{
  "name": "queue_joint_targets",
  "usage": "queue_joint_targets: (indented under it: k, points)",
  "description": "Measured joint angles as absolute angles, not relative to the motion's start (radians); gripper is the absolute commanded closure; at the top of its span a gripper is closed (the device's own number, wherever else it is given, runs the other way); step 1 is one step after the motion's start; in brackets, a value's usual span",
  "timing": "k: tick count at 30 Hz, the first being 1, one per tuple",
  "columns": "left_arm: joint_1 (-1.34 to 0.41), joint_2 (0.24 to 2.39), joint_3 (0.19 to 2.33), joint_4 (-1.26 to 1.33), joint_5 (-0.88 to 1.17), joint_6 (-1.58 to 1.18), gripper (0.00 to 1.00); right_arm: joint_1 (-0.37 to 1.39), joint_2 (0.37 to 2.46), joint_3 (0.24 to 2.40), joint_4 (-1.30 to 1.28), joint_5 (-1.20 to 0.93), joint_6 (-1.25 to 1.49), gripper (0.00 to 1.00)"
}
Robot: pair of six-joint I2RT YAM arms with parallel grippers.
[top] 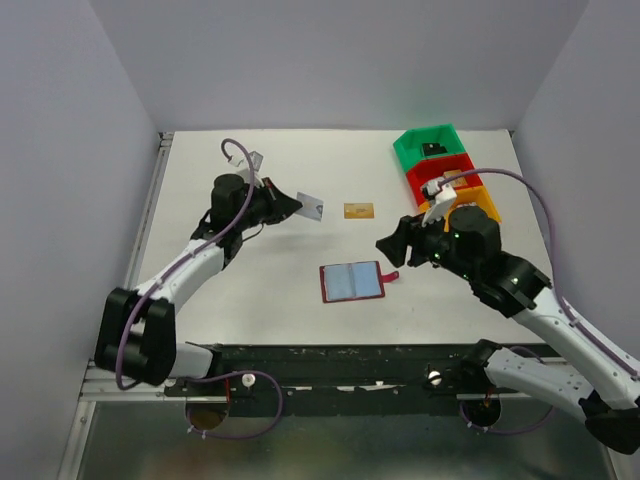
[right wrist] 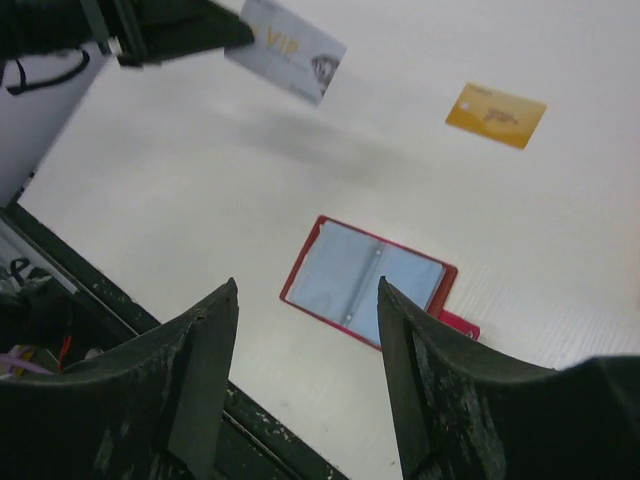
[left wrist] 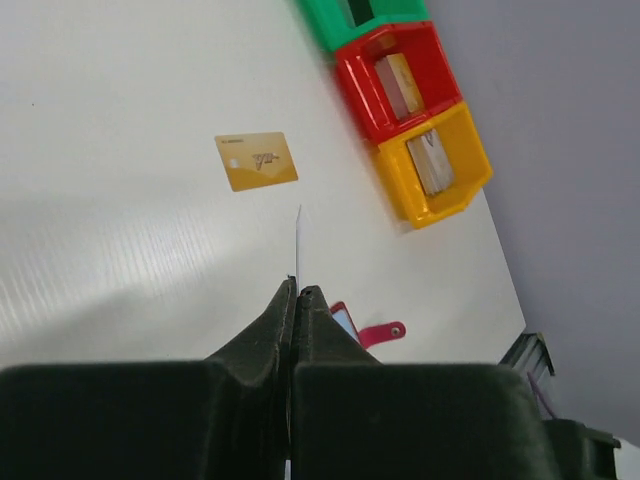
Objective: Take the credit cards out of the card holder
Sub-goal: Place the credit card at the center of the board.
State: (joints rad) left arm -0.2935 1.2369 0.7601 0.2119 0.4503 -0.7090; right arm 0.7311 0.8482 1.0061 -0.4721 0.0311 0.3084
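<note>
The card holder (top: 351, 282) lies open on the table, light blue lining up, its red snap tab (top: 390, 276) pointing right. It also shows under my right wrist as the card holder (right wrist: 365, 283). My left gripper (top: 293, 205) hangs above the table's back left, shut on a silver-grey credit card (top: 311, 206), which is seen edge-on (left wrist: 298, 240) beyond its fingertips (left wrist: 291, 300). A gold credit card (top: 358, 210) lies flat behind the holder. My right gripper (top: 385, 245) hovers to the right of the holder, open, with nothing between its fingers (right wrist: 215, 330).
A green bin (top: 408, 152), a red bin (top: 418, 185) and an orange bin (top: 485, 205) stand in a row at the back right, each with small items inside. The table's dark front rail (top: 350, 362) runs below the holder.
</note>
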Motion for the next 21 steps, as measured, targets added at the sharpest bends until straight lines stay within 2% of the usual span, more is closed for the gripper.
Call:
queue_joint_targets:
  k: [8,14,21]
  points:
    - [-0.26,1.688,0.969,0.427,0.448,-0.842,1.0,0.731,0.931,0.842,-0.43,0.001,0.397,0.35]
    - [-0.225,1.872,1.061,0.482,0.457,-0.922,1.0,0.731,0.953,0.835,-0.376,-0.024,0.411,0.36]
    - [-0.217,1.987,1.146,0.477,0.456,-0.945,1.0,0.731,0.997,0.836,-0.36,-0.035,0.408,0.36]
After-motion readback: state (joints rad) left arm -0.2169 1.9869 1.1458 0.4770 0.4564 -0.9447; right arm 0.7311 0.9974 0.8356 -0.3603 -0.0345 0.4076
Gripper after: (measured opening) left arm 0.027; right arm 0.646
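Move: The bare stretch of board just left of the gold card, where the held white card seems bound, lies about 18 cm ahead of the left hand, 5 cm right and 20 cm below. At that level, the gold card is some 16 cm ahead and 16 cm right; the open card holder is about 7 cm back and 14 cm right. From the right hand, the holder lies roughly 7 cm ahead, 6 cm left and 28 cm below. Bring the left gripper forward about 15 cm while sinking some 10 cm, carrying the white card over the board towards the patch left of the gold card; keep the fingers shut on it and tip them down roughly 15 degrees. Meanwhile lower the empty, open right gripper about 10 cm towards the card holder, drifting slightly left and tipping its fingers down, without touching the holder. ##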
